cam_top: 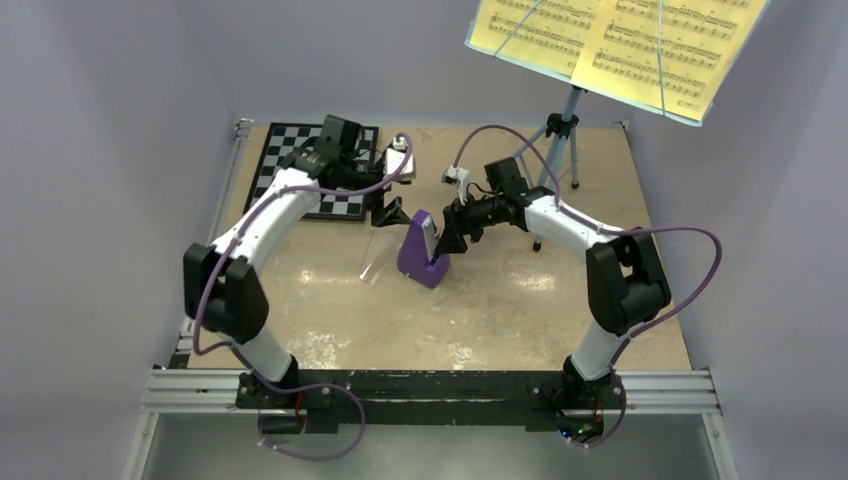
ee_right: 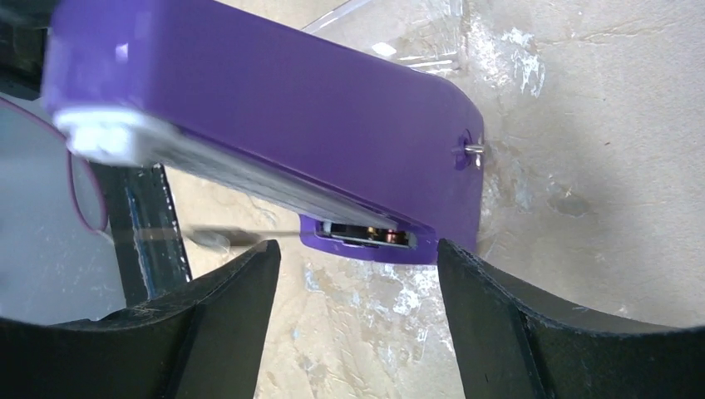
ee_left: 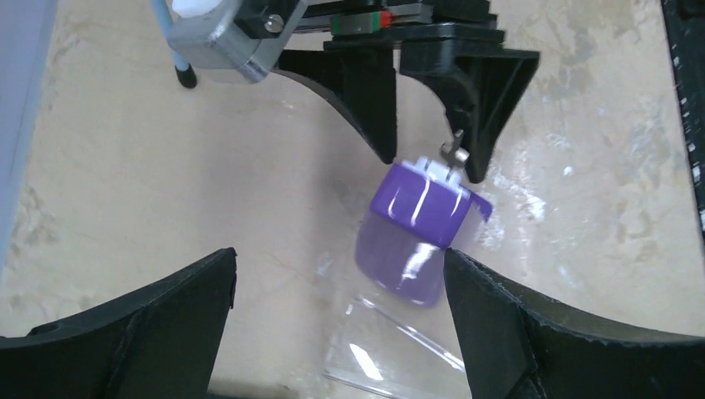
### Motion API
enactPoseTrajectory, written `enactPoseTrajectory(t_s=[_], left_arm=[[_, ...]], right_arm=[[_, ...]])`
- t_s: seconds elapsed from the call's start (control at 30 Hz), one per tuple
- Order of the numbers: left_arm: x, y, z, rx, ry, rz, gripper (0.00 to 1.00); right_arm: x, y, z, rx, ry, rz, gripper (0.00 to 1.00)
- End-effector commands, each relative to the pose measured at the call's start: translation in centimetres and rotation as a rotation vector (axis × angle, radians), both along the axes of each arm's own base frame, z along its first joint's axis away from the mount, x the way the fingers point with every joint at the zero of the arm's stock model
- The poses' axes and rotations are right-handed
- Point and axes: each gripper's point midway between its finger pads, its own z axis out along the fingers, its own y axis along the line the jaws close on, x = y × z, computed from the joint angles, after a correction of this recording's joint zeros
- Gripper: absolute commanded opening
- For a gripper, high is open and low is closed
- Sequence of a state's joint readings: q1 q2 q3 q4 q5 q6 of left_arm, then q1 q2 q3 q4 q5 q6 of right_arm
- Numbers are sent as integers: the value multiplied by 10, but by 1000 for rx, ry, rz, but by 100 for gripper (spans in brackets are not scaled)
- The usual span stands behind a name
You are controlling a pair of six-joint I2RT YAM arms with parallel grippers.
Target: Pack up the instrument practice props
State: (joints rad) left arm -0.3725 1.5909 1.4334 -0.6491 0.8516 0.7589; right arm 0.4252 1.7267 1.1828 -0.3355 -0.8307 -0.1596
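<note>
The small purple pyramid metronome [cam_top: 423, 252] stands on the table between my two grippers, its face panel uncovered. My left gripper [cam_top: 390, 213] hovers just left of it, open wide, with the metronome, the table and a clear cover [ee_left: 397, 347] showing between its fingers [ee_left: 339, 258]. My right gripper [cam_top: 450, 236] is open at the metronome's right side; the purple body [ee_right: 274, 108] sits just beyond its fingertips [ee_right: 357, 245], not between them. The light blue tripod music stand [cam_top: 566, 118] stands at the back right, holding the yellow sheet of music [cam_top: 612, 45].
A black-and-white checkerboard [cam_top: 285, 160] lies at the back left under my left arm. The clear cover [cam_top: 374, 264] lies flat just left of the metronome. One stand leg with a black foot [ee_left: 184, 73] reaches toward the middle.
</note>
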Motion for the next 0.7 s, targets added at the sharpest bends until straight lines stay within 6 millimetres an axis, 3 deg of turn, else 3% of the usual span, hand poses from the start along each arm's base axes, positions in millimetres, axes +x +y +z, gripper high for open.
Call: enactPoseTrajectory(t_s=[0.0,0.1,0.27,0.43,0.67], left_arm=[[-4,-18,14,-54,-121,-303,100],[-1,-25,14,-63,-118,-334,98],[-31,-25,12,-60,-92,-418,95],[-46,-24,0,-35,-36,-430,94],[-53,-22,-20,40,55,-444,74]], right_arm=[[4,7,26,52,-42,31,74],[5,9,32,64,-37,25,73],[5,10,28,63,-6,12,72],[3,8,23,54,-3,13,72],[6,8,21,45,-19,16,71]])
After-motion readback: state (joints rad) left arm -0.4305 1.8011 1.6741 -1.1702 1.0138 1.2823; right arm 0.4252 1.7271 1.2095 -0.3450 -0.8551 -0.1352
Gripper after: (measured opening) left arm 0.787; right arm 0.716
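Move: The metronome stands close by my left hand: its middle is about 5 cm back, 5 cm to the right and roughly 11 cm below, with its top only a few centimetres off the fingers. The clear cover lies on the table about 3 cm back and 4 cm left of that hand, some 19 cm down. From my right hand the metronome's middle is about level ahead, 5 cm to the left and 2 cm lower. My left hand, fingers pointing right and down, first edges about 2 cm forward, then comes back some 6 cm, also sinking and drifting right about 2 cm. It swings clockwise some 25 degrees, bringing its fingers astride the metronome's top as they start to close, still well apart. My right hand rises about 1 cm and stays beside the pendulum, its fingers open. ##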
